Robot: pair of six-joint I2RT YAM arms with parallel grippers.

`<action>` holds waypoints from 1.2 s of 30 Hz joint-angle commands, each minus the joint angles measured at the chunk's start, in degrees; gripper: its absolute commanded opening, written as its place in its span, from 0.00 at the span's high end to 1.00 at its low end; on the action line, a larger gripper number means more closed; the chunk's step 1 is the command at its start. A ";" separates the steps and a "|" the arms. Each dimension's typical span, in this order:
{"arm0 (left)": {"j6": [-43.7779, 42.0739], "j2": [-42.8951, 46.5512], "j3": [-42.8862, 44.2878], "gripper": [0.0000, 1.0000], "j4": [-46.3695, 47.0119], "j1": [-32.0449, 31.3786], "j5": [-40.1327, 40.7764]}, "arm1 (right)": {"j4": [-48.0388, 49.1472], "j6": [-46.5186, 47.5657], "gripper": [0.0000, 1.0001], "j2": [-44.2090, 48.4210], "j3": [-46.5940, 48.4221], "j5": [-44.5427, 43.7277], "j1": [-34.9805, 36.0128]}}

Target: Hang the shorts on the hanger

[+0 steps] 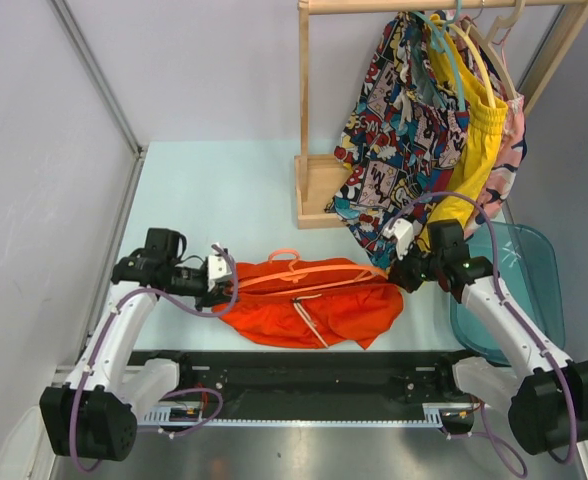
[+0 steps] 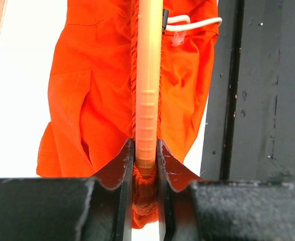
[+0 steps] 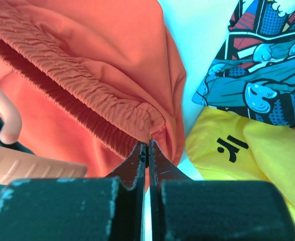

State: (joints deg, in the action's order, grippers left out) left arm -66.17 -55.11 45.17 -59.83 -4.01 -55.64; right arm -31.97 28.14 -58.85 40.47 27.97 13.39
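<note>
The orange-red shorts (image 1: 309, 305) are held up by the waistband above the table between my arms, cream drawstring (image 1: 312, 322) on top. The orange hanger (image 1: 304, 277) lies along their waistband, its hook (image 1: 284, 256) pointing away from me. My left gripper (image 1: 217, 272) is shut on the hanger's left end (image 2: 148, 100), with bunched waistband of the shorts (image 2: 87, 100) also between the jaws. My right gripper (image 1: 406, 272) is shut on the right corner of the elastic waistband (image 3: 87, 75). Part of the hanger (image 3: 22, 168) shows at the left of the right wrist view.
A wooden rack (image 1: 312, 190) at the back right holds comic-print shorts (image 1: 394, 130) and yellow shorts (image 1: 479, 140), hanging just behind my right gripper. A teal bin (image 1: 529, 290) stands at the right. A black rail (image 1: 294, 375) runs along the near edge.
</note>
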 commanded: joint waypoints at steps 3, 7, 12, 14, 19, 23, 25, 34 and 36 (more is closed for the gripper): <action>-4.86 0.80 0.89 1.00 -1.45 1.82 8.68 | -2.57 0.77 1.00 -1.53 5.23 -5.91 -3.81; -0.65 -2.01 3.34 1.00 0.94 1.20 12.83 | -5.03 2.18 1.00 -0.74 7.34 -4.94 -3.90; 1.57 -5.70 5.46 1.00 2.18 -0.03 16.61 | -8.28 4.73 1.00 1.37 8.13 -4.76 -3.81; 2.18 -5.80 5.28 1.00 3.40 -1.52 18.19 | -8.55 5.17 1.00 1.54 8.66 -4.85 -3.46; 5.78 -5.09 5.28 1.00 6.22 -8.10 21.27 | -8.55 4.56 1.00 1.55 11.64 -5.81 0.40; 8.16 -6.67 6.42 1.00 7.45 -11.10 22.85 | -8.73 4.64 1.00 1.28 13.76 -7.92 5.15; 9.12 -7.29 7.21 1.00 7.80 -11.37 22.85 | -9.43 5.08 1.00 1.19 14.37 -8.19 6.03; 8.08 -7.03 5.11 1.00 8.24 -13.92 29.26 | -11.89 6.92 1.00 1.37 16.92 -11.36 5.87; 6.59 -5.63 2.84 1.00 8.24 -12.79 30.14 | -13.38 8.33 1.00 1.46 17.10 -9.96 2.11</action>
State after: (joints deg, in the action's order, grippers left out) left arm -57.52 -62.96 50.85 -50.02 -18.48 -33.43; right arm -42.85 32.80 -58.63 54.30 20.84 21.10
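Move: The right hand pinches the orange shorts' right waistband corner; the hanger's free right end sticks out over the band, about 3 cm left of these fingers and 5 above. Patterned shorts' hem lies roughly 9 cm ahead, 1 left and 2 lower; yellow shorts' hem 6 ahead, 4 right and 2 lower. From the left hand, gripping hanger and band at the other end, that right waistband corner is some 36 cm right, 2 ahead and 3 lower. Raising the pinched waistband corner some 6 cm, with a slight drift left late on, the right hand brings it up around the hanger's free end. The left hand, keeping its hold on bar and band together, pushes about 4 cm forward, sinks a little and tips its fingers down some 15 degrees, steering the bar down into the open waistband. Both grips stay shut. ##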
